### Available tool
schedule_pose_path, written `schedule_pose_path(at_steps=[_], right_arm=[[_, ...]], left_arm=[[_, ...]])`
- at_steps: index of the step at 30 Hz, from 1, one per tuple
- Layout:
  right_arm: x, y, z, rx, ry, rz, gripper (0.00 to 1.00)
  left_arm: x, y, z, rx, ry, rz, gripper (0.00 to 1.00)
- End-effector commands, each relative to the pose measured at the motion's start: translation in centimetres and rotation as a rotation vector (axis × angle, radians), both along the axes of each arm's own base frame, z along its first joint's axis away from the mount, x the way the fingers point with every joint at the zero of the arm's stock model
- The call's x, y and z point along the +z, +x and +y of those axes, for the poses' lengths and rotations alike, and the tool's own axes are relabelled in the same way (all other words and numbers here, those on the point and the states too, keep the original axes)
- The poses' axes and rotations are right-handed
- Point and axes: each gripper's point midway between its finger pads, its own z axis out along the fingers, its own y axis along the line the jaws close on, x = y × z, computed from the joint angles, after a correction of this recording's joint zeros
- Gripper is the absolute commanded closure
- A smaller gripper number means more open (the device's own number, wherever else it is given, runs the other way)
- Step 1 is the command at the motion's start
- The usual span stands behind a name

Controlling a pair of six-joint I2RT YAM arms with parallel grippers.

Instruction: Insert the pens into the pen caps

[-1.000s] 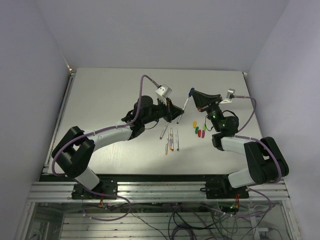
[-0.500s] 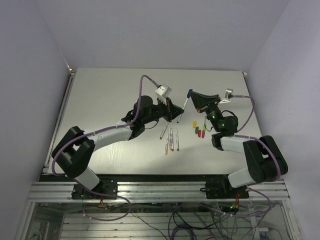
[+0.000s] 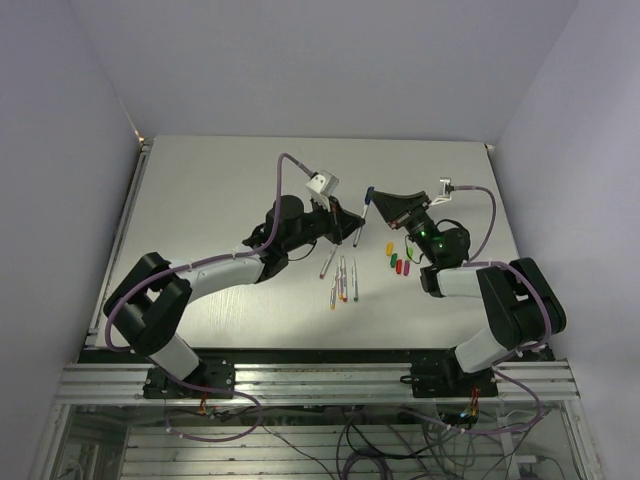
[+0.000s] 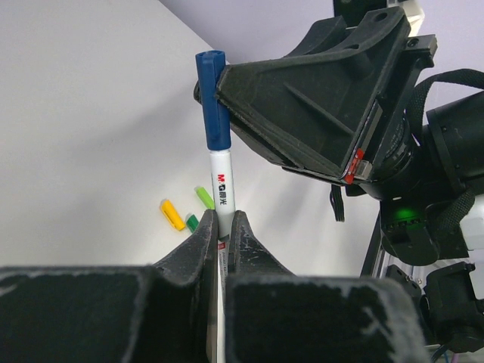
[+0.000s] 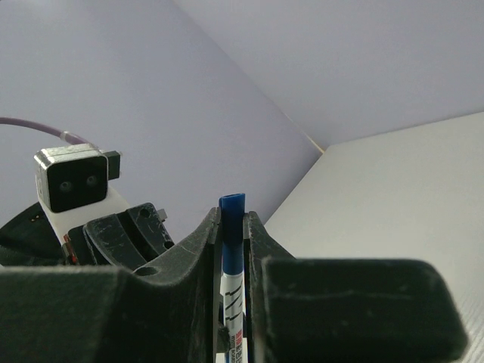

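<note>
One white pen (image 4: 221, 185) stands up between my left gripper's (image 4: 221, 221) shut jaws, held near the middle of its barrel. A blue pen cap (image 4: 212, 98) sits over the pen's upper end, and my right gripper (image 5: 232, 221) is shut on that blue cap (image 5: 233, 231). In the top view the two grippers meet above mid-table, left gripper (image 3: 347, 224) below, right gripper (image 3: 377, 204) at the cap (image 3: 369, 194). Several loose pens (image 3: 342, 277) lie on the table near the arms. Yellow (image 3: 388, 247), green (image 3: 393, 257), red (image 3: 397, 266) and magenta (image 3: 407, 268) caps lie to their right.
The white table (image 3: 220, 190) is walled by pale purple panels at the back and sides. The left wrist camera block (image 5: 72, 178) and its purple cable (image 3: 290, 170) sit close to the right gripper. An aluminium rail (image 3: 300, 370) runs along the near edge.
The right gripper has shifted left with the blue cap, and the held pen now stands more upright. The left gripper has barely moved.
</note>
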Motion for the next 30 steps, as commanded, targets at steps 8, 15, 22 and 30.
schedule_pose_path(at_steps=[8, 15, 22, 30], right_arm=[[1.1, -3.5, 1.8, 0.153, -0.034, -0.131, 0.98], [0.5, -3.7, 2.4, 0.150, -0.106, -0.121, 1.00], [-0.4, -3.7, 3.4, 0.157, -0.177, -0.096, 1.00], [-1.7, -3.6, 3.8, 0.135, -0.234, -0.056, 1.00]], left_arm=[[13.5, -0.6, 0.9, 0.025, -0.272, -0.332, 0.93], [17.1, -0.6, 1.6, 0.056, -0.330, -0.421, 0.93], [20.2, -1.0, 2.4, 0.076, -0.391, -0.494, 0.93], [22.5, -1.6, 3.4, 0.091, -0.435, -0.548, 0.93]])
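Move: The blue cap, gripped by the right hand and already on the end of the left hand's pen, lies about 4 cm ahead of the left hand, 1 cm to its right and 5 cm above. From the right hand, the pen's middle is some 4 cm back, 1 cm left and 5 cm below. Roughly 23 cm beneath the left hand's level, the yellow cap lies 9 cm ahead and 9 cm right, the light green cap 8 cm ahead and 14 cm right. Upward together, after a brief hold, both hands lift about 5 cm away from the table, the right also easing back some 2 cm. Left fingers keep their pinch on the pen and right fingers theirs on the blue cap, while both wrists tip up by around 10 degrees, bringing the forward-leaning pen more upright. ##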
